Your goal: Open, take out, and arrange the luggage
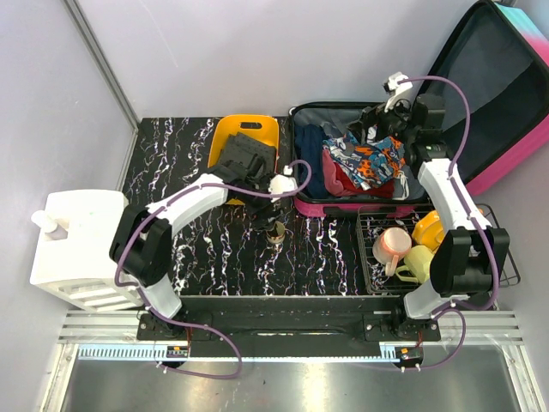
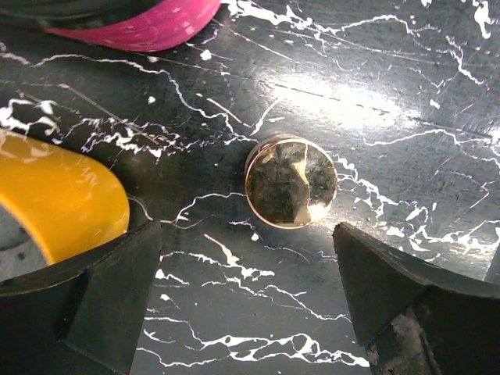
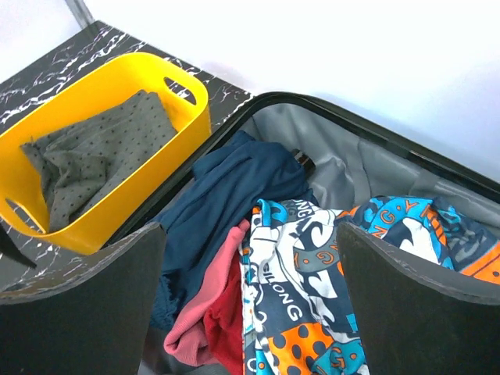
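Observation:
The luggage (image 1: 343,209) lies open at the back of the table, its lid (image 1: 493,81) leaning up at the right. Inside lie a navy garment (image 3: 226,191), a pink and red one (image 3: 207,324) and a patterned blue-orange cloth (image 3: 312,289), against the grey lining (image 3: 367,168). My right gripper (image 3: 250,242) hangs open above these clothes (image 1: 364,159), holding nothing. My left gripper (image 2: 246,246) is open just over the table, in front of the luggage's magenta edge (image 2: 141,27). A small shiny gold-rimmed round thing (image 2: 291,181) stands just beyond its fingers.
A yellow bin (image 1: 225,129) holding a grey dotted cloth (image 3: 94,156) stands left of the luggage; its corner (image 2: 55,195) is beside my left finger. A wire basket (image 1: 367,257) with a pink cup (image 1: 393,245) and yellow cups sits front right. A white appliance (image 1: 73,249) stands far left.

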Robot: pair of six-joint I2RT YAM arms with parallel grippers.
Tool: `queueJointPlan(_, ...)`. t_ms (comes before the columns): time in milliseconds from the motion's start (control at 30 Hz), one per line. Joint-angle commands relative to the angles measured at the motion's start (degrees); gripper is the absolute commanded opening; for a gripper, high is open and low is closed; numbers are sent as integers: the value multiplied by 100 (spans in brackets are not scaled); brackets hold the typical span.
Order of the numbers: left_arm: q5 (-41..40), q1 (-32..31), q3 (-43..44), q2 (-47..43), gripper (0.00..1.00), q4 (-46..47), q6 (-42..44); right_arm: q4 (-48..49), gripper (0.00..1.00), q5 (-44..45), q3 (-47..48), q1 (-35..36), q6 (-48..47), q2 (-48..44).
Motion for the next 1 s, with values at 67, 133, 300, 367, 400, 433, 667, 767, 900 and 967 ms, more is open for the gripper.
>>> queueJointPlan(67,-378,-281,264,318,96,-1,651,258,100,134,-9,-74,454,-223)
queueJointPlan(133,-290,-299,308,406,96,-1,730,249,100,72,-80,-75,427,-259)
queueJointPlan(300,-202,-501,291,582,96,16,958,196,100,107,-98,-75,383,-277)
queueJointPlan(367,-211,-597,282,643,96,8,1003,153,100,81,-89,-66,331,-268)
queueJointPlan(400,-193,-615,264,696,96,-1,1029,135,100,72,-63,-74,322,-259)
queueJointPlan(433,-158,-633,256,714,96,7,1029,117,100,72,-54,-66,304,-259)
queueJointPlan(667,-254,-712,273,837,93,42,1012,100,100,28,-89,-75,348,-233)
queueJointPlan(767,-360,-721,256,846,87,43,1073,143,100,28,-159,-66,435,-241)
queueJointPlan(900,-492,-712,177,811,77,43,1117,258,100,-42,-221,-75,559,-233)
queueJointPlan(967,-597,-721,124,776,68,147,1056,302,100,-42,-212,-75,603,-198)
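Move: Standing upright under the left hand, the gold-rimmed canister is some 2 cm back, 3 cm to the right and about 6 cm below. The yellow basket's middle lies roughly 17 cm ahead, 5 cm left and 5 cm below; the open suitcase's clothes-filled half is about 17 cm ahead and 23 cm right, some 4 cm below. From the right hand, the canister is around 20 cm back, 23 cm left and 25 cm below. Sinking about 5 cm towards the canister, the wide-open left hand also eases some 2 cm back and 3 cm to the right, bringing its fingers to either side. The wrist turns roughly 15 degrees, mostly clockwise, and the fingers point more steeply down. Only near the bottom do they begin closing, by about a fifth, ending close against the canister's sides. ##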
